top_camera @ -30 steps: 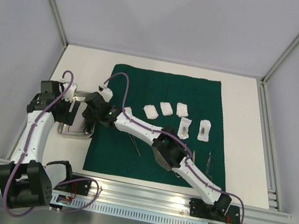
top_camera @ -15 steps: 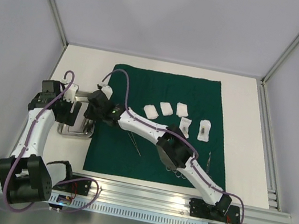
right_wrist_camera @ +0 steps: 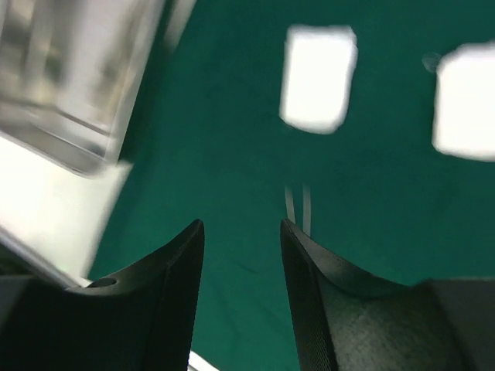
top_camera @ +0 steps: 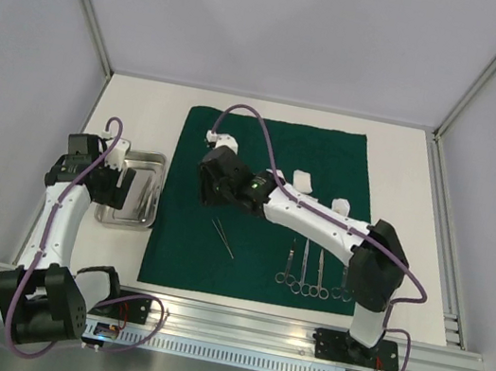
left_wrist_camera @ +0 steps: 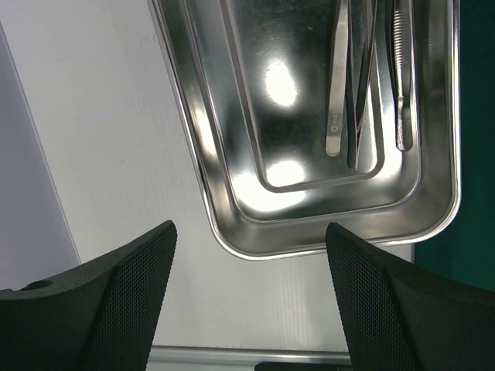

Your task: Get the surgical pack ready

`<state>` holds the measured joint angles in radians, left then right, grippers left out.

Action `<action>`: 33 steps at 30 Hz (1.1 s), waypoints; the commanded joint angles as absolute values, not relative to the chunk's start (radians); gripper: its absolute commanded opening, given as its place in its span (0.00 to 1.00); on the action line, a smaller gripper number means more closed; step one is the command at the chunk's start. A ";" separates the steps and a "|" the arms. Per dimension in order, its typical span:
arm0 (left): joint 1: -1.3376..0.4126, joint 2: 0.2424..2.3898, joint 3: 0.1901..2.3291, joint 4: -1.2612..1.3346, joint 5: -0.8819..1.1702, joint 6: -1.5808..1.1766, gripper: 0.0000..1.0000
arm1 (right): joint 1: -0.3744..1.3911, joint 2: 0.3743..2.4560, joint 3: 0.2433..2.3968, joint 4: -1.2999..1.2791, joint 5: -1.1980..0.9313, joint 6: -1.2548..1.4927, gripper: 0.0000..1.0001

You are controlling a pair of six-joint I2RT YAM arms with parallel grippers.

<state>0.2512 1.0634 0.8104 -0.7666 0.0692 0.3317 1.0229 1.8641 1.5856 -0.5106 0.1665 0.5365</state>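
Note:
The dark green drape (top_camera: 262,217) lies flat mid-table. Left of it stands the steel tray (top_camera: 120,214), (left_wrist_camera: 232,147), with forceps (left_wrist_camera: 338,85) lying along its right side. My left gripper (top_camera: 113,189), (left_wrist_camera: 250,232) hovers at the tray's left end, wide open and empty. Over the drape's left part hangs my right gripper (top_camera: 213,181), (right_wrist_camera: 241,232), open with nothing between its fingers. One pair of forceps (top_camera: 223,238), (right_wrist_camera: 298,207) lies on the drape below it. Several scissors (top_camera: 305,268) lie in a row near the drape's front edge. White gauze pads (top_camera: 303,180), (right_wrist_camera: 318,76) sit behind them.
A metal rail (top_camera: 233,322) runs along the table's near edge. Frame posts and white walls close in the back and sides. The right arm's links (top_camera: 318,222) stretch across the drape's right half. The right wrist view is blurred by motion.
My right gripper has left the tray and swung right over the drape, its jaws opening wider. The scissors row is now uncovered. The left arm has not moved.

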 commanded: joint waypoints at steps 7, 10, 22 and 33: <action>0.258 1.032 0.810 -0.769 0.069 0.342 0.86 | 1.019 1.948 1.477 -0.739 0.166 0.449 0.48; 0.258 1.031 0.807 -0.772 0.064 0.342 0.87 | 1.017 1.973 1.457 -0.723 0.146 0.463 0.45; 0.258 1.022 0.804 -0.769 0.071 0.347 0.87 | 1.017 2.039 1.454 -0.696 0.098 0.492 0.31; 0.258 1.026 0.804 -0.761 0.069 0.344 0.87 | 1.023 1.968 1.526 -0.710 0.097 0.523 0.00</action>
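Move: The tweezers on the cloth lie roughly 14 cm below the right hand, some 5 cm back and 7 cm to its right. The nearest gauze pad is about 9 cm ahead and 1 cm to the hand's right. The next pad stands some 13 cm ahead and 13 cm to the right, and the steel tray's middle is about 5 cm ahead and 23 cm to the left. From the left hand the tweezers are some 36 cm right, 3 cm back and 9 cm below. The right fingers pinch the tweezers near mid-length, closing from about half open to shut once down at the cloth. To get there the hand sinks about 14 cm while moving some 7 cm right and 5 cm back, away from the tray, and the wrist swings roughly 30 degrees so the fingers point nearly straight down; it then holds almost still. ##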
